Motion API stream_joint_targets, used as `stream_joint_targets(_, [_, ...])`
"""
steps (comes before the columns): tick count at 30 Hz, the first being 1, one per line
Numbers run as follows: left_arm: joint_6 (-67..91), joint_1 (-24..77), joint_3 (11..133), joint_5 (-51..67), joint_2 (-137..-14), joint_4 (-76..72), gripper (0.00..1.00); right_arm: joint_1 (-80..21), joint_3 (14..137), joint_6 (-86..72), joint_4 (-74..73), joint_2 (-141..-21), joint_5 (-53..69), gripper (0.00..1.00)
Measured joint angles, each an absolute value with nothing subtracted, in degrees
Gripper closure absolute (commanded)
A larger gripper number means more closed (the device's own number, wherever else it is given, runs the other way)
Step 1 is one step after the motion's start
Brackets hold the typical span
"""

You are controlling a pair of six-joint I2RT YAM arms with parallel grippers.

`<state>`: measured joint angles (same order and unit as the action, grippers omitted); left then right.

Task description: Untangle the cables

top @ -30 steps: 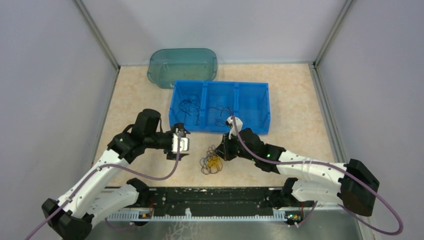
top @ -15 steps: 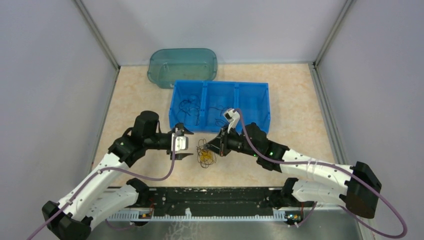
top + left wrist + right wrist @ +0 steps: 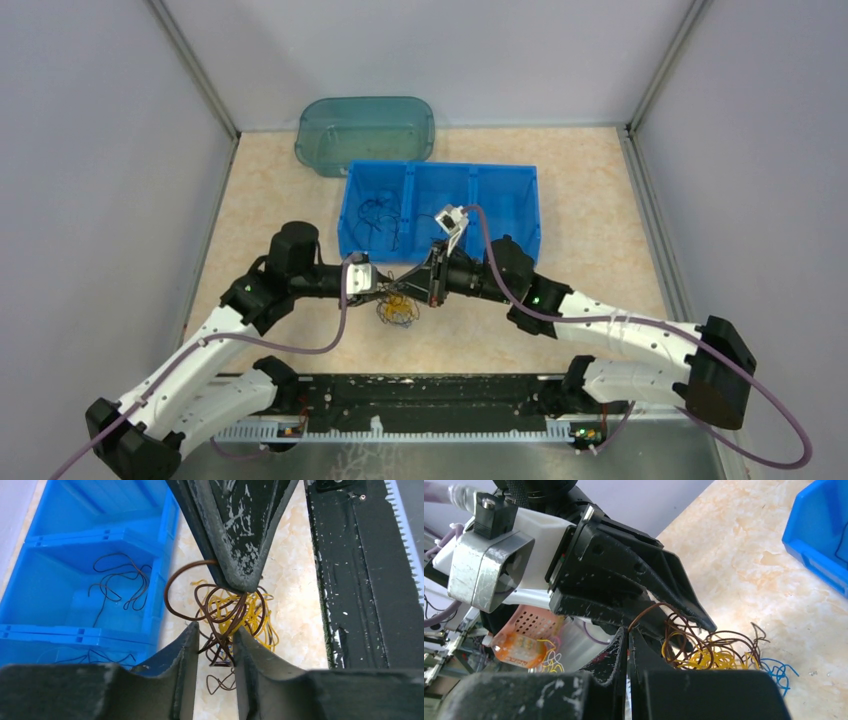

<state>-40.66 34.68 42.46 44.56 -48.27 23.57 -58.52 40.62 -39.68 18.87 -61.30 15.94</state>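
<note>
The cables (image 3: 397, 311) form a clump of brown, yellow and blue wires hanging above the table in front of the blue bin (image 3: 440, 166). My right gripper (image 3: 420, 285) is shut on a brown cable (image 3: 659, 608) at the top of the clump and holds it up. In the left wrist view its tip (image 3: 241, 585) points down into the cables (image 3: 231, 611). My left gripper (image 3: 217, 627) faces it, jaws apart, with brown strands running between the fingers. Yellow loops (image 3: 714, 657) and a blue wire (image 3: 777, 672) hang underneath. The left fingers (image 3: 674, 590) fill the right wrist view behind my right gripper (image 3: 627, 630).
The blue bin has three compartments; dark cables (image 3: 117, 580) lie in the left and middle ones. A teal translucent tub (image 3: 365, 130) stands behind it. A black rail (image 3: 430, 395) runs along the near edge. Grey walls close in on both sides.
Both grippers have moved toward each other over the clump. The right one carried the clump left and up. The left jaws have narrowed around the brown strands.
</note>
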Motion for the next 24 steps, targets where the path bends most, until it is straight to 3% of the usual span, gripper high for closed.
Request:
stream_joint_targets(1, [-40.1,34.7,42.5,44.6,-48.3,23.3,0.88,-58.6,40.6,-39.7,19.1,-61.5,16.4,0.99])
stream_joint_targets(3, [-39.5,34.7,42.5,44.6,-48.3,22.9,1.00,-58.7,40.6,-39.7,19.3,-61.7,16.9,0.81])
stream_joint_targets(6, [-38.9,34.8,42.6,44.4,-48.2,22.6,1.00,-58.8,40.6,-40.1,19.4,-61.7,17.5,0.47])
stream_joint_targets(8, [-38.8,34.8,43.5,44.1,-48.2,22.9,1.00,-58.8,40.6,-39.6,19.0,-61.2,17.5,0.37])
stream_joint_targets(11, [-39.2,34.8,46.2,43.9,-47.7,24.2,1.00,-58.8,40.4,-38.6,16.9,-58.2,15.6,0.31])
stream_joint_targets(19, [-41.1,34.8,52.7,43.5,-43.2,28.4,1.00,-55.2,33.5,-38.3,8.3,-43.5,3.3,0.30])
stream_joint_targets(24, [-42.0,34.8,54.0,43.5,-42.8,30.9,1.00,-54.0,26.2,-38.8,6.2,-45.9,-0.6,0.24])
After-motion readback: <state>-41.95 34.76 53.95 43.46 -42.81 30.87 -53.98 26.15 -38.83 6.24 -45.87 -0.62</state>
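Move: The brown cable strands are already between the left gripper's half-closed pads, with the bulk of the brown-and-yellow tangle hanging about 7 cm below, 3 cm to its right and 1 cm back. The blue box's middle is some 25 cm ahead of the left gripper, 10 cm to its right and 14 cm below. From the right gripper, which still holds the tangle, its bulk hangs about 10 cm straight below, and the blue cable lies some 21 cm below and 5 cm ahead. Close the left gripper fully on the brown strands and keep it nearly still until the right fingers open and let go of them. Then raise the left gripper about 8 cm with the tangle pinched in it, tilting slightly. Draw the opened right gripper away to the right by some 9 cm, then reach a little forward and sink it by about 9 cm towards the table, turning it about 20 degrees clockwise. ##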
